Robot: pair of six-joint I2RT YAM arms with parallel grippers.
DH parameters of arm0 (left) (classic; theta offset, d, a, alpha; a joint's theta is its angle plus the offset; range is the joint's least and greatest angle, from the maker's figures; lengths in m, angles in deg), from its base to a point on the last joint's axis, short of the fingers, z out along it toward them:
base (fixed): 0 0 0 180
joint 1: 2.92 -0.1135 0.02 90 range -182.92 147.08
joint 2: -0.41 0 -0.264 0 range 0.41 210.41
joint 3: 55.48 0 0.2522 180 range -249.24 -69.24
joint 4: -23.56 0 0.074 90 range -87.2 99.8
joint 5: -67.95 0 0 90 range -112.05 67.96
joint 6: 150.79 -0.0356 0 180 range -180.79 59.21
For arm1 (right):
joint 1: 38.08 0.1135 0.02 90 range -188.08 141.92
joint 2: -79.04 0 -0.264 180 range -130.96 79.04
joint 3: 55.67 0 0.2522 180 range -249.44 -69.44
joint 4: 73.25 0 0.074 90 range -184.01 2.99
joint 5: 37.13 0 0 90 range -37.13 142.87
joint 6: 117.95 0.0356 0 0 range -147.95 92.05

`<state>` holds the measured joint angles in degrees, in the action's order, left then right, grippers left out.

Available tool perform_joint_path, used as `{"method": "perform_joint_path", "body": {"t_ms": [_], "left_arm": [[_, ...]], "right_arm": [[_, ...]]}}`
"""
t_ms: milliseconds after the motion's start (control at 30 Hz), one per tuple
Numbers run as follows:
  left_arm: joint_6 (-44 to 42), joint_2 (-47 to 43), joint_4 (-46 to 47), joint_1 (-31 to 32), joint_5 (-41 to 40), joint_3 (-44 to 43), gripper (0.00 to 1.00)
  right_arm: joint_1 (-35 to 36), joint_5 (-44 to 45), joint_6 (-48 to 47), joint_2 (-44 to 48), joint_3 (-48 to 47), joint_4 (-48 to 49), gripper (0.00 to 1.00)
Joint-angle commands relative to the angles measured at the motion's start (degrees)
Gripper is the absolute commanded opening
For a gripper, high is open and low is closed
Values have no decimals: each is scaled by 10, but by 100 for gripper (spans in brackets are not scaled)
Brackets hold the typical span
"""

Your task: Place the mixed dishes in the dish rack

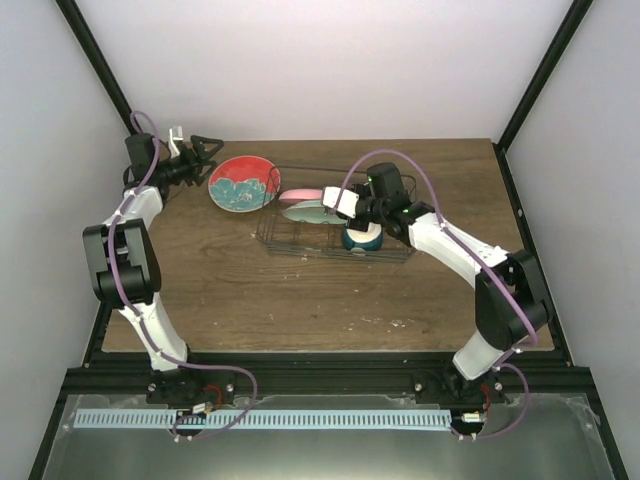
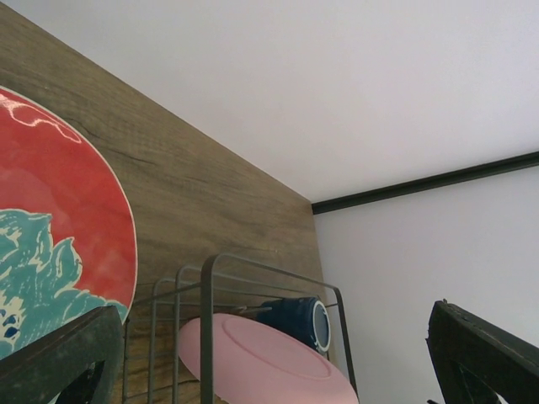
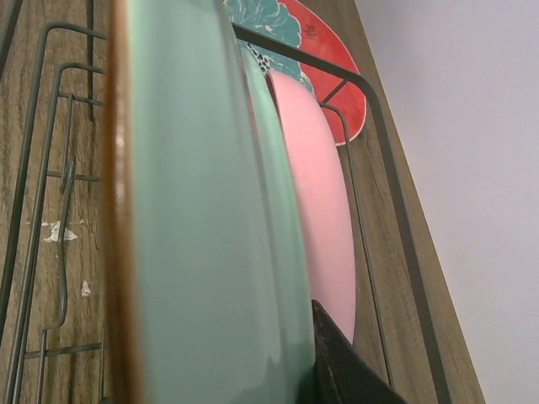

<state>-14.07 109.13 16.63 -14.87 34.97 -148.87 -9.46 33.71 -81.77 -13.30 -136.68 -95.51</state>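
Observation:
The dish rack [image 1: 385,250] of dark wire stands mid-table. My right gripper [image 1: 340,205] is shut on the mint-green plate [image 1: 305,212], held on edge inside the rack; one dark finger [image 3: 345,366] presses its rim [image 3: 210,219]. The pink plate [image 1: 298,196] leans in the rack just behind it, and shows too as pink plate [image 3: 324,194] and pink plate [image 2: 253,362]. A dark blue mug [image 2: 296,318] with a pale rim lies in the rack [image 2: 206,320]. The teal-and-red plate [image 1: 240,184] lies on the table left of the rack. My left gripper [image 1: 197,155] hangs open beside it, holding nothing.
The wooden table [image 1: 300,300] ends at a black frame post [image 1: 530,90] on the right and another on the left. White walls close the back and sides. A few pale specks mark the wood near the front edge.

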Motion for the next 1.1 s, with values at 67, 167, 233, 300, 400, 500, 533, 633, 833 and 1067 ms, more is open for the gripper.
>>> {"method": "perform_joint_path", "body": {"t_ms": [67,167,233,300,400,500,533,633,833,1067], "left_arm": [[16,16,31,1,5,-21,100],[15,19,29,1,5,-22,100],[11,19,25,1,3,-21,100],[6,20,18,1,1,-20,100],[-2,21,11,0,-1,-16,100],[-15,21,-4,1,-7,-14,100],[-23,22,-17,1,-11,-17,100],[-83,25,-88,1,-43,-35,100],[-195,44,-277,1,-185,-91,100],[-233,79,-365,1,-266,-137,100]], "right_arm": [[14,1,-16,-7,-19,75,12],[27,6,-15,-19,-23,71,15],[36,7,-14,-29,-27,67,18],[44,9,-12,-38,-33,64,21],[54,16,-11,-53,-44,53,22],[62,28,-11,-63,-54,42,26],[64,33,-11,-64,-56,39,27],[65,46,-2,-58,-56,36,33],[65,52,49,-21,-60,-4,66],[77,53,120,62,-74,-36,100]]}}
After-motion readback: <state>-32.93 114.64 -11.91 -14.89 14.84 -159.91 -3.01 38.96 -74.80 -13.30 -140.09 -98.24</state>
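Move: The right hand, at the right-hand rim of the held teal plate, has that plate's slot in the dish rack some 13 cm to its left, 2 cm back and 8 cm lower. The pink plate stands about 8 cm beyond the slot, and the bowl is roughly 4 cm right, 6 cm back and 12 cm below the hand. For the empty left hand, the red plate lies about 7 cm ahead, 9 cm right and 22 cm below; the rack's left end is 16 cm right, 9 cm back, 14 cm down. Still pinching the teal plate by its rim, the right hand carries it left about 5 cm and a little down into the rack, then opens wide to let go and lifts off some 3 cm, easing back. The left hand, open, waits, then sinks about 7 cm towards the red plate while drifting left and tipping its fingers down. ##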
